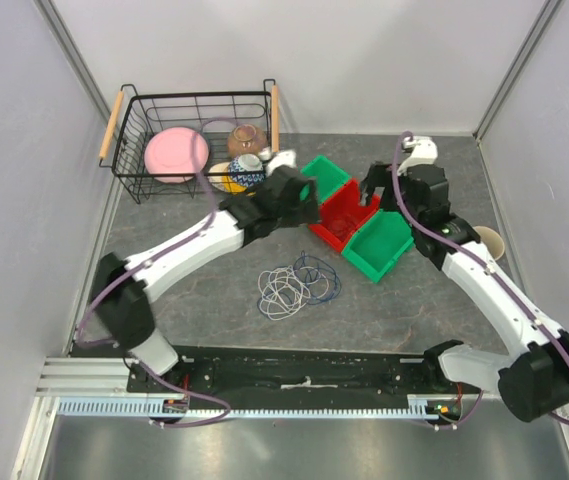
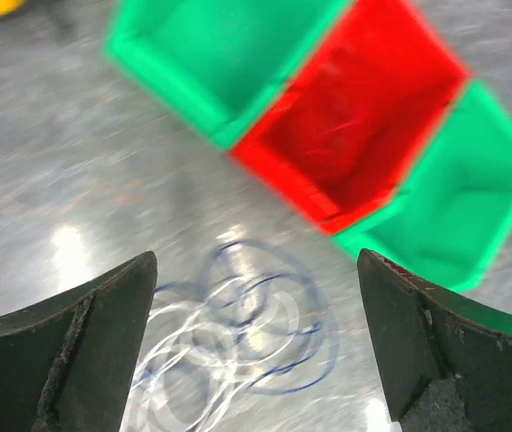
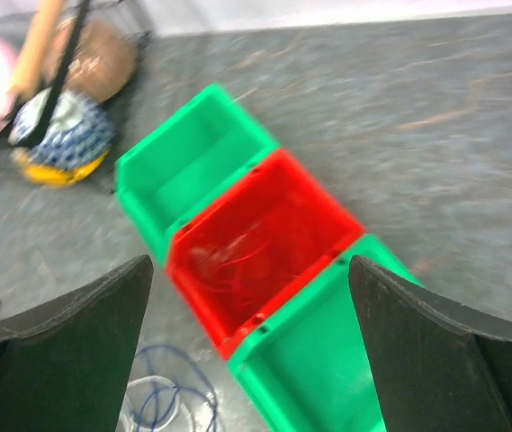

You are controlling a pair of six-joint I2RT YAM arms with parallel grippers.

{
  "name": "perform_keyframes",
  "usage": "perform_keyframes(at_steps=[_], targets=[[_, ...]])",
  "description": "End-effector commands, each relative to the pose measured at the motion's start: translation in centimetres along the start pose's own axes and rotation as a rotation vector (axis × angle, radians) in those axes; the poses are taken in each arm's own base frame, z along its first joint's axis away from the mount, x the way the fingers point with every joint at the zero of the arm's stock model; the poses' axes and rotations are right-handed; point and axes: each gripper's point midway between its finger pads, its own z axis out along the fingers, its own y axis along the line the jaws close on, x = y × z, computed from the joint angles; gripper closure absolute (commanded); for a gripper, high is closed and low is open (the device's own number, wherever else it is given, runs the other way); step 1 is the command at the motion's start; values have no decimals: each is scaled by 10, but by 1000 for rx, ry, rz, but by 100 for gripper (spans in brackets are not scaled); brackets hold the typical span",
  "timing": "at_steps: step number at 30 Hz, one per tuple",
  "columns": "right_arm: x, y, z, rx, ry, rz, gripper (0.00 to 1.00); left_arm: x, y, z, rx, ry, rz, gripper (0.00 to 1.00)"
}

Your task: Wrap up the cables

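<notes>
Blue and white cables (image 1: pixel 297 283) lie in loose overlapping loops on the grey table in front of a row of bins. They also show blurred in the left wrist view (image 2: pixel 247 333) and at the bottom of the right wrist view (image 3: pixel 170 400). Thin red cable loops (image 3: pixel 238 261) lie inside the red bin (image 1: pixel 347 218). My left gripper (image 1: pixel 309 190) is open and empty, above the table beyond the loops (image 2: pixel 257 261). My right gripper (image 1: pixel 374 185) is open and empty, above the red bin (image 3: pixel 251 263). No green cable shows.
A green bin (image 1: pixel 326 178) and another green bin (image 1: pixel 379 245) flank the red one. A black wire basket (image 1: pixel 154 110) at the back left holds a pink plate (image 1: pixel 172 155) and bowls. A beige cup (image 1: pixel 492 243) stands at the right.
</notes>
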Motion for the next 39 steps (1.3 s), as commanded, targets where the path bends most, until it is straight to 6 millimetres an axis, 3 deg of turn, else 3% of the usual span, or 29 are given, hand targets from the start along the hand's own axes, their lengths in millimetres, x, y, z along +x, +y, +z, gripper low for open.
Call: perform_keyframes(at_steps=[1,2,3,4,5,6,8,9,13,19,24,25,30,33,34,35,37,39], targets=[[39,80,4,-450,166,-48,2,2,99,-61,-178,-85,-154,0],[49,100,-1,-509,196,-72,2,8,113,-69,-201,-94,-178,0],[68,111,3,-528,244,-105,2,36,138,-69,-258,-58,-206,0],[89,129,-2,-543,279,-177,2,33,147,-86,-248,-98,-242,0],[98,139,-2,-545,296,-215,2,42,159,-89,-278,-105,-290,0],[123,145,4,-537,356,-252,2,64,184,-89,-335,-70,-318,0],[148,164,-1,-560,424,-285,2,77,192,-96,-306,-34,-392,0],[166,167,1,-564,471,-297,2,90,206,-96,-337,-16,-433,0],[192,187,-7,-608,530,-338,5,99,210,-104,-313,-42,-484,0],[235,185,-13,-591,657,-393,15,100,208,-107,-281,-57,-499,0],[246,185,-19,-605,703,-412,28,102,208,-103,-290,-46,-503,0],[248,185,-19,-600,708,-415,36,105,209,-101,-296,-35,-499,0],[256,178,-22,-570,742,-435,58,106,204,-95,-280,-15,-497,0],[251,176,-21,-555,729,-448,78,105,200,-94,-260,-11,-490,0],[246,179,-21,-566,720,-451,94,104,198,-94,-250,-11,-487,0],[240,182,-23,-574,708,-446,100,103,197,-94,-239,-13,-480,0],[224,190,-26,-595,671,-435,100,100,191,-92,-204,-12,-461,0],[193,201,-32,-637,588,-416,100,100,186,-91,-164,-13,-439,0]])
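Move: From the right hand, the white cable lies about 17 cm back, 25 cm to the left and some 22 cm below. The blue cable tangled with it is roughly 7 cm to its right and 4 cm farther out. The red bin stands about 10 cm left of the right hand and 1 cm ahead, the near green bin 6 cm back and 1 cm right, both about 20 cm down. From the left hand, the white cable is some 15 cm back, 8 cm left, 16 cm below. The right fingers, wide open at first, shut on a strand at the far right of the white cable, after the hand sweeps about 21 cm left, 20 cm down and 12 cm back, turning some 45 degrees counter-clockwise and tipping down. The left hand, open and empty, swings about 21 cm left, also back and down, away from the red bin and turning counter-clockwise, then hovers left of the pile. ##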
